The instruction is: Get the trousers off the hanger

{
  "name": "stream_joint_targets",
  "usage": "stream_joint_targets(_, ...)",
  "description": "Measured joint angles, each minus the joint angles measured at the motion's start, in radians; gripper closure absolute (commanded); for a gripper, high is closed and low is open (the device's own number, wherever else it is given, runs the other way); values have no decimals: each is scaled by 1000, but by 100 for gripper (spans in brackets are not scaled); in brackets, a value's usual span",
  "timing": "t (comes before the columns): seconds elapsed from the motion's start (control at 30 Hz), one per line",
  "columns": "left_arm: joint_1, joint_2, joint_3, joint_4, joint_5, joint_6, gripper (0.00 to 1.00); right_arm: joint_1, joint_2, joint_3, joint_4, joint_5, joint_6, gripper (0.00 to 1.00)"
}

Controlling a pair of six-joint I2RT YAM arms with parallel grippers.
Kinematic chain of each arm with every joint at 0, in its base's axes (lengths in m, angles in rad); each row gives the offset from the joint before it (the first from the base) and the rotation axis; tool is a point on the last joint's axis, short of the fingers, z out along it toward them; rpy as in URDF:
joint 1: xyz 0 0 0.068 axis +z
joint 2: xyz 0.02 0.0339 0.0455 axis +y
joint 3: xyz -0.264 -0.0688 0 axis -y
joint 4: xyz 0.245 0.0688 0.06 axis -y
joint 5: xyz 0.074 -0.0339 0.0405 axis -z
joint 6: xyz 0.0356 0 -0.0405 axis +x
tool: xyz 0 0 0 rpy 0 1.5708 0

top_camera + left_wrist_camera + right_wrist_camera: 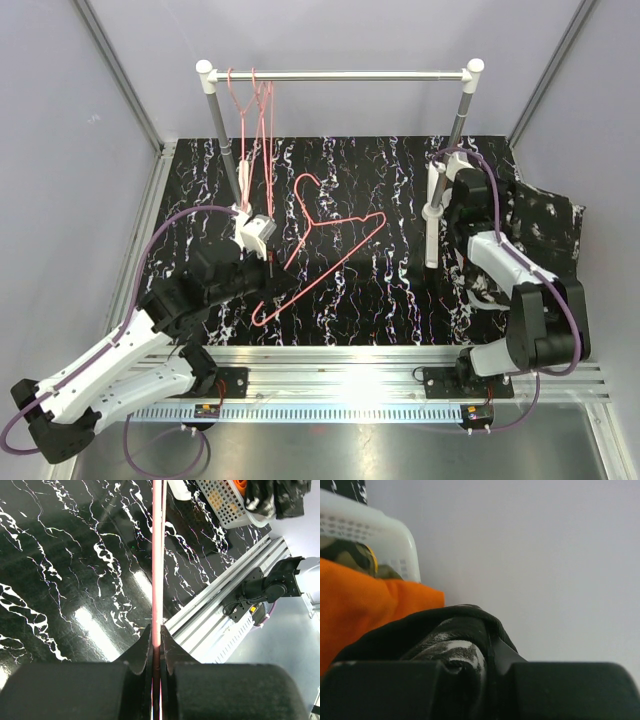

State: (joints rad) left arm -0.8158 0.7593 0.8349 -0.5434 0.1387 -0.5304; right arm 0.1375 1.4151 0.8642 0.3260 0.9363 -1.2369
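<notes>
My left gripper point(268, 262) is shut on one sloping shoulder of a bare pink wire hanger point(322, 243) that is held up above the black marbled table. In the left wrist view the wire point(158, 555) runs straight up from between the closed jaws point(156, 635). My right gripper point(497, 205) is at the right edge, shut on the black trousers with white markings point(545, 225). In the right wrist view this black cloth point(450, 630) bunches in the jaws point(487, 645), beside the orange trousers point(365, 600) and a bit of the camouflage trousers point(350, 555) in a white basket point(380, 530).
A rack with a grey rail point(340, 75) on two posts stands at the back, with several empty pink hangers point(252, 110) hung at its left end. The right post point(447, 170) is close to my right arm. The basket point(225, 510) also shows in the left wrist view.
</notes>
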Motion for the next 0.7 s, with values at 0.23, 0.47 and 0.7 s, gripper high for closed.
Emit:
stream_joint_targets(0.23,-1,1,0,0,-4,3,100,5,109,-19,111,-78,-46,100)
stream_joint_targets(0.47,-1,10,0,0,-8,3,100,5,82,-64,85,-300,-47,100)
stream_joint_targets(0.7,-1,28,0,-1,-14,3,100,3,60,-69,14,-482,-25,100)
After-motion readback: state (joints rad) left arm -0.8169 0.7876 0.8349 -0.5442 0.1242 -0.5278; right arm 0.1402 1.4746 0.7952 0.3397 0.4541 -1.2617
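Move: The right hand has the black trousers pinched and hanging over the white basket, whose middle lies about 20 cm below it, some 6 cm back and roughly in line sideways. The orange trousers lie in the basket, about 19 cm below the hand, 7 cm back and 2 cm to its right; the rack's right post stands about 14 cm to the left, level with the hand. From the left hand, still holding the emptied hanger, the basket is about 52 cm right, 12 cm ahead and 18 cm lower. Keeping its fingers shut on the black trousers, the right hand sinks some 6 cm over the basket while also easing about 5 cm forward and 6 cm to the left, towards the rack's right post; the first part goes mostly forward and down, the later part more to the left. As it comes down the wrist swings nearly 30 degrees counter-clockwise, from pointing forward-right to pointing mostly forward, and tips a little farther down, carrying the cloth across the top of the basket. ##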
